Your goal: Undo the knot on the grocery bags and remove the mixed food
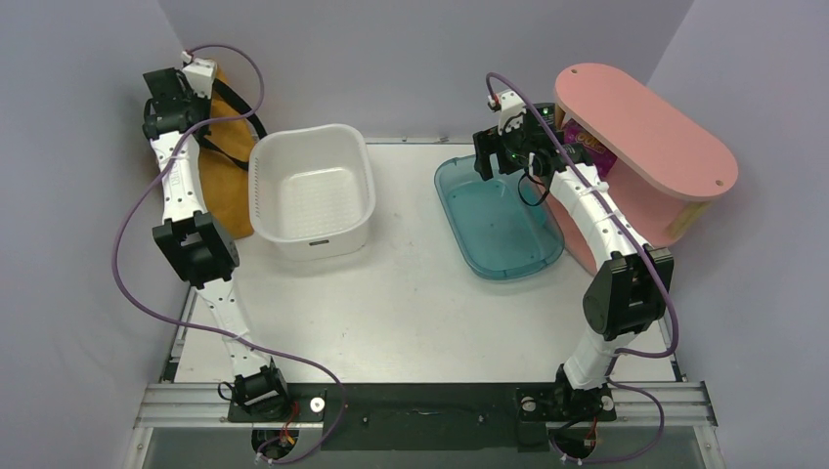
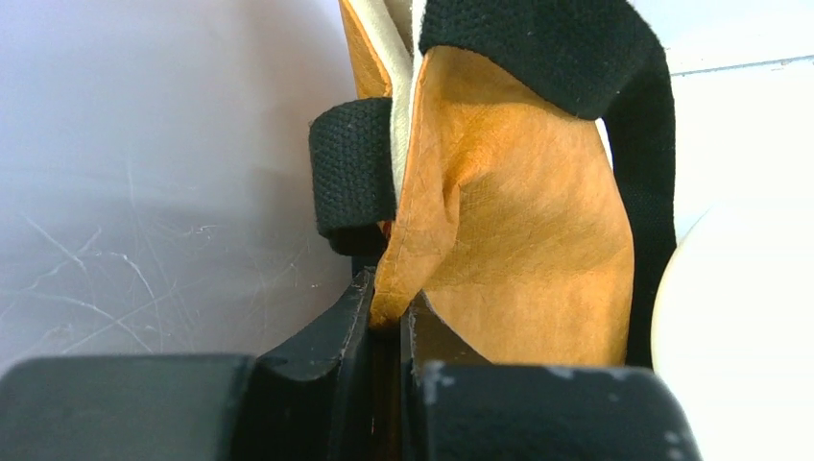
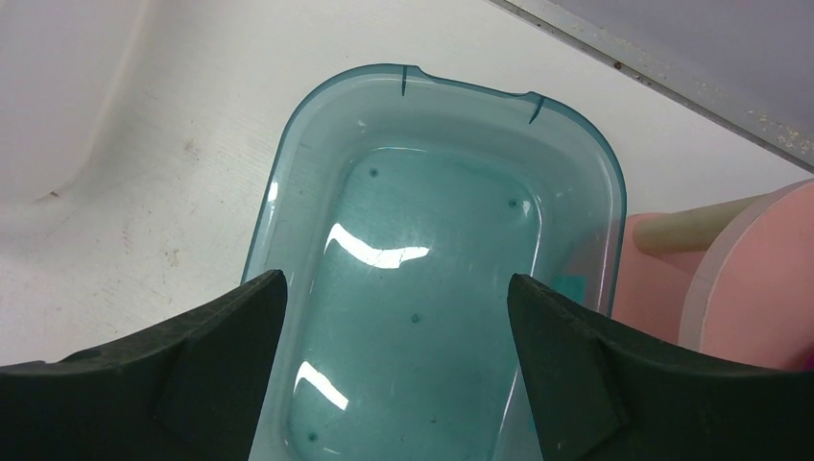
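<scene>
The mustard-brown tote of the grocery bags (image 1: pixel 227 166) leans against the left wall at the far left of the table, black straps (image 2: pixel 353 173) looped over it. My left gripper (image 2: pixel 389 312) is shut on a folded edge of the tote's fabric (image 2: pixel 518 240), pinched between the two black fingers. My right gripper (image 3: pixel 396 293) stands open over the teal tub (image 3: pixel 451 84), with nothing between its fingers. The mixed food is out of view.
A white tub (image 1: pixel 313 191) sits just right of the tote, its rim showing in the left wrist view. The teal tub (image 1: pixel 499 220) lies at centre right. A pink shelf (image 1: pixel 640 137) stands at the far right, a purple packet (image 1: pixel 589 149) beneath it.
</scene>
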Robot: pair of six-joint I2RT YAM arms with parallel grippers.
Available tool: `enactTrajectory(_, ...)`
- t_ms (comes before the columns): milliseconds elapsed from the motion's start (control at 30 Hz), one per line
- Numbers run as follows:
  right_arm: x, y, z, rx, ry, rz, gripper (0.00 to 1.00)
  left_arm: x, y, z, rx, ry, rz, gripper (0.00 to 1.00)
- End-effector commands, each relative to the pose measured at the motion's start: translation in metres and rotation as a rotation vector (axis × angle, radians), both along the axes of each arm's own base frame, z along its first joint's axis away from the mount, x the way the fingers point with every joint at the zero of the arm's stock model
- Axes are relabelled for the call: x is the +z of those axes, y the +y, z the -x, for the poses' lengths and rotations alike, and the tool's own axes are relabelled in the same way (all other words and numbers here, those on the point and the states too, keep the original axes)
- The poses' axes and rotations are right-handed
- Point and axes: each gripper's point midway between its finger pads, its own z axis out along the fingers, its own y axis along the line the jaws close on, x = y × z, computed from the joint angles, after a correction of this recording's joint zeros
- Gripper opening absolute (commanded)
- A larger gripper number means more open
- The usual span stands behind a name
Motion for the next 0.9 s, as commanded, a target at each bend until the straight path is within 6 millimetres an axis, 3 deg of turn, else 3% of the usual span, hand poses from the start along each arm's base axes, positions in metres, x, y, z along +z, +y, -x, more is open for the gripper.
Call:
enactTrajectory(0,0.031,-0.005,-0.004,-0.017,-0.075,-0.021,0.81,0.062,0.003,-0.006,0.033,-0.172,-0.007,0.00)
enactTrajectory(367,0.035,-0.001,-0.006,-0.011,-0.078,-0.040,0.80,0.228,0.027,0.024,0.197,-0.614,-0.157,0.00)
enactTrajectory(633,0.039,0.001,-0.006,-0.011,-0.086,-0.053,0.80,0.306,0.035,0.057,0.288,-0.821,-0.280,0.00)
enactTrajectory(867,0.041,0.001,-0.004,-0.008,-0.091,-0.061,0.80,0.367,0.023,0.095,0.306,-0.985,-0.312,0.00)
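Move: The left hand already pinches an upper edge of the orange bag. The middle of the bag's body lies about 7 cm to its right, roughly level with it fore and aft, and some 10 cm below. The white basket's middle is some 24 cm to the right, 8 cm back and 18 cm down. From the idle right hand, the bag is about 13 cm ahead, 60 cm left and 10 cm lower. Still pinching the bag's orange edge in its shut fingers, the left hand lifts it about 8 cm, slowly at first and then faster, while carrying it some 3 cm left, away from the white basket. The wrist tips the fingers up by about 15 degrees and turns roughly 10 degrees counter-clockwise. ##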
